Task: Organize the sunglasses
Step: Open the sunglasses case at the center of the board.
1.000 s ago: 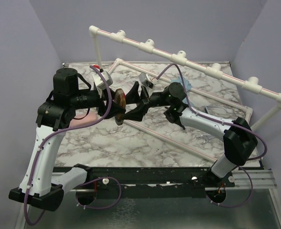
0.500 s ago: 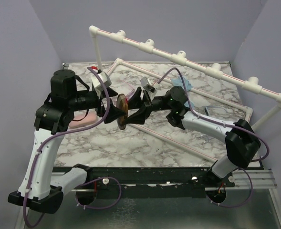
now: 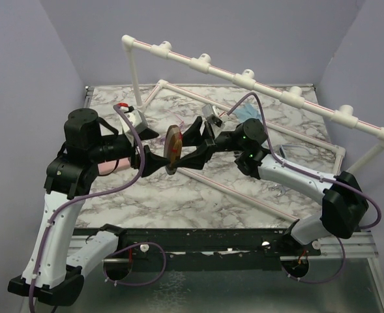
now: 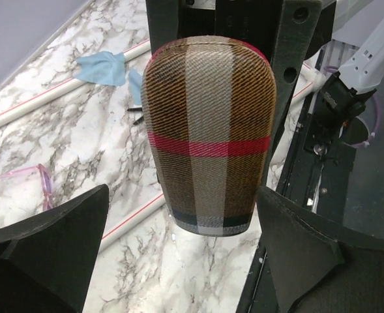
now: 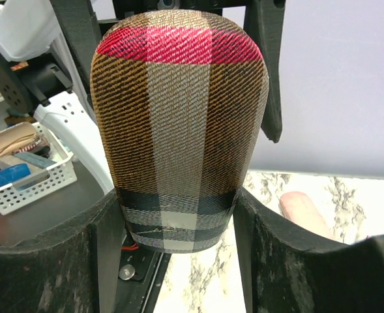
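Note:
A brown plaid case hangs in the air above the table's middle, with my right gripper shut on one end of it. In the right wrist view the case sits squeezed between both fingers. My left gripper faces it from the left and is open. Its fingers stand well apart on either side of the case without touching it. The pink-framed sunglasses lie on the marble. A pale pair of sunglasses with a bluish frame lies at the far right.
A white pipe frame spans the back and right of the marble table, with one tube running along the surface under the case. A blue cloth lies at the back. A pink case rests under my left arm. A white basket stands off the table.
The case has passed from left to right. My right gripper shut on it, and my left gripper opened and let go.

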{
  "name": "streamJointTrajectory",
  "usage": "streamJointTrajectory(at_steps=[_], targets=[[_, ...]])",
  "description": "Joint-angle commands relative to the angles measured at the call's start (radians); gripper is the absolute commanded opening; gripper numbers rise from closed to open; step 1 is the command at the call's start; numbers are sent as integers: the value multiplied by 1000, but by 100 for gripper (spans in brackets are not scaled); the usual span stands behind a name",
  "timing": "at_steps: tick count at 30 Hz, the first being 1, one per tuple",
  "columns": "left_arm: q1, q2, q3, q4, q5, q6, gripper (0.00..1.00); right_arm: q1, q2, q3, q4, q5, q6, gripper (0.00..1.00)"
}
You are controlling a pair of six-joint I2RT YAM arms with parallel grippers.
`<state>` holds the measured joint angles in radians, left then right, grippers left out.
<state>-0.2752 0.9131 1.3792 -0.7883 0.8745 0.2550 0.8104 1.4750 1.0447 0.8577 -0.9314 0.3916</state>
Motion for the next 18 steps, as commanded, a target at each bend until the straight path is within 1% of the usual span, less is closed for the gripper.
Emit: streamJointTrajectory(at_steps=[1, 10, 11, 13, 16, 18], targets=[[-1, -5, -55, 94, 2, -78, 93, 8, 5, 31, -19, 39, 2, 0], [-11, 21, -68, 115, 77, -99, 90, 8, 13, 46, -21, 32, 5, 0], [-12, 22, -70, 116, 72, -100, 87, 7, 13, 48, -21, 30, 4, 0], [-11, 28, -67, 116, 63, -100, 76, 8, 15, 48, -22, 25, 2, 0], [-13, 31, -65, 120, 81, -105, 68, 8, 18, 54, -38, 23, -2, 1], [-14, 31, -66, 123, 80, -111, 59, 8, 18, 58, -48, 23, -5, 0]])
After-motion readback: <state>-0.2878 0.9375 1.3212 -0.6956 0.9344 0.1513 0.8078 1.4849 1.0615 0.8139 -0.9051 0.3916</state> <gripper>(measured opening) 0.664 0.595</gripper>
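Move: The checked sunglasses case is upright between the hands, still pinched by the right gripper: its middle is about 4 cm to the right of the left hand, some 1 cm back and 3 cm higher. For the right hand it is about 1 cm left and 3 cm up. Well below on the table, the pink case is roughly 21 cm ahead and 21 cm left of the left hand; the pink glasses are some 35 cm ahead and 4 cm right. Bring the wide-open left gripper about 1.5 cm to the right towards the sunglasses case, first sinking roughly 1 cm and tilting the wrist some 5 degrees, then close to about two thirds open so the fingers come against the case's front and back edges. Keep the right gripper's hold, easing it forward just under 1 cm before holding there. ##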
